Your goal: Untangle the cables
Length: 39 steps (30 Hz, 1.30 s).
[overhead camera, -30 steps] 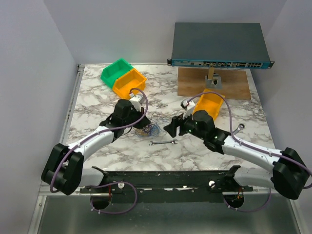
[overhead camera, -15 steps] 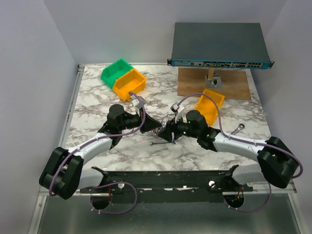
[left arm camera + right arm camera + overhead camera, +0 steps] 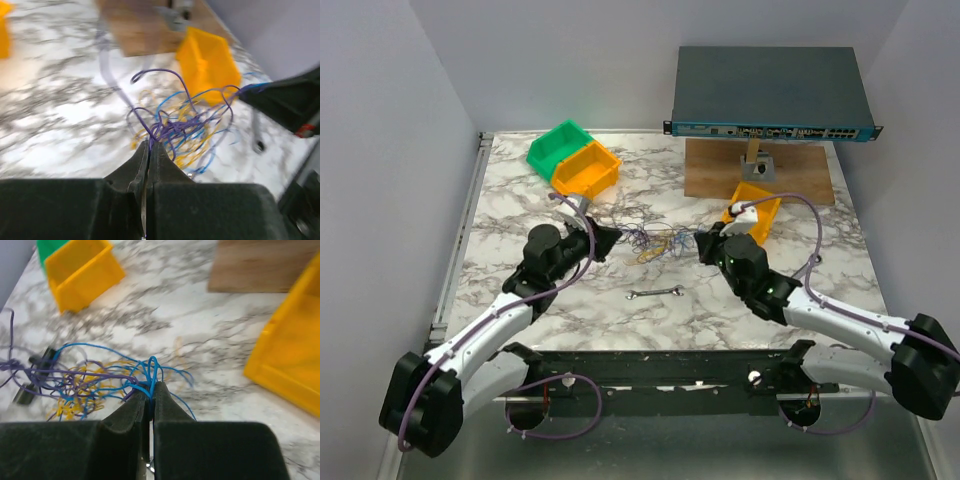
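Observation:
The cables [image 3: 655, 241] are a tangle of hair-thin blue, purple and yellow wires stretched between my two grippers over the marble table. My left gripper [image 3: 607, 240] is shut on the purple strands at the bundle's left end [image 3: 150, 142]. The bundle [image 3: 185, 127] fans out ahead of it. My right gripper [image 3: 701, 246] is shut on blue wires at the right end [image 3: 151, 385], with a blue loop sticking up above the fingertips. The rest of the tangle [image 3: 85, 382] trails to the left in the right wrist view.
A silver wrench [image 3: 654, 293] lies near the front, below the cables. A green bin [image 3: 557, 146] and a yellow bin [image 3: 585, 169] stand back left. Another yellow bin [image 3: 754, 209] sits just behind my right gripper. A network switch [image 3: 770, 93] is held up on a post above a wooden board [image 3: 760, 170].
My right gripper closed on the blue wires and pulled right. My left gripper moved up with the purple strands. The bundle stretched out between them.

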Available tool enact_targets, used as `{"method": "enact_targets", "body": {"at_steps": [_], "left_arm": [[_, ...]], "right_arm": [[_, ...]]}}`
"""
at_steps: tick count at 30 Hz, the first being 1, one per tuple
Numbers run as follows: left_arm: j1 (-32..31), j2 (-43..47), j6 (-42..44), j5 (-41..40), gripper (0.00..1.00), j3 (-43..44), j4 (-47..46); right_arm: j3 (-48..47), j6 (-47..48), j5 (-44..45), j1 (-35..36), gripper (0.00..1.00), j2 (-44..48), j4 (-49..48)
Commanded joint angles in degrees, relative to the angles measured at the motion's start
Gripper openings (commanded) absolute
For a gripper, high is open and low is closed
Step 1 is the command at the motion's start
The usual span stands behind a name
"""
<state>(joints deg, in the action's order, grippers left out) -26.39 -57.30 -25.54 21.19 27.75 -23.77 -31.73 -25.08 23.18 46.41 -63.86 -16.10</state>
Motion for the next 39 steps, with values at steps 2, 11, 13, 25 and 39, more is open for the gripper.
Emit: {"method": "enact_targets", "body": {"at_steps": [2,11,13,25,39], "left_arm": [[1.4,6.6,-2.6,-36.5,0.00,-2.9,13.5],[1.7,10.1,-7.7,-49.6,0.00,-4.4,17.5],[1.7,9.0,-2.5,-37.6,0.00,-4.0,13.6],[1.5,7.4,3.6,-0.1,0.00,-6.9,-5.8],[1.4,11.3,3.6,-5.9,0.00,-9.0,-5.1]], "right_arm": [[1.7,-9.0,41.1,-0.4,0.01,5.0,10.3],[0.8,-39.2,55.6,-0.4,0.01,13.7,35.1],[1.7,-28.4,51.5,-0.4,0.01,14.1,26.2],[-0.5,8.4,-8.5,-0.4,0.71,7.9,2.7],[-5.0,4.3,-14.6,-0.4,0.84,-1.4,4.5]]}}
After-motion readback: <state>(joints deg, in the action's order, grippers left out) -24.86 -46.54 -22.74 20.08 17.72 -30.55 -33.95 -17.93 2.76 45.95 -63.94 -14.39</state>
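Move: Both hands hold the cables in the air. The tangle's middle lies about 9 cm to the left hand's right, level with it forward and some 5 cm below it; from the right hand it is roughly 9 cm to the left, 1 cm back and a little below. The wrench lies on the table 6 cm back, 9 cm left and 14 cm below the right hand, the right orange bin 14 cm ahead, 17 cm right and 10 cm below. Keeping their pinch on the purple and blue strands, the hands swing apart across the tangle, the left going some 14 cm left and sinking slightly as it turns about 45 degrees counter-clockwise, the right some 17 cm right as it turns about 50 degrees clockwise. Both then swing back inward, the right opening wide to let go of its strands and ending a few centimetres left of where it began, while the left stays shut on purple cable, rises again and stops just left and back of its start. ##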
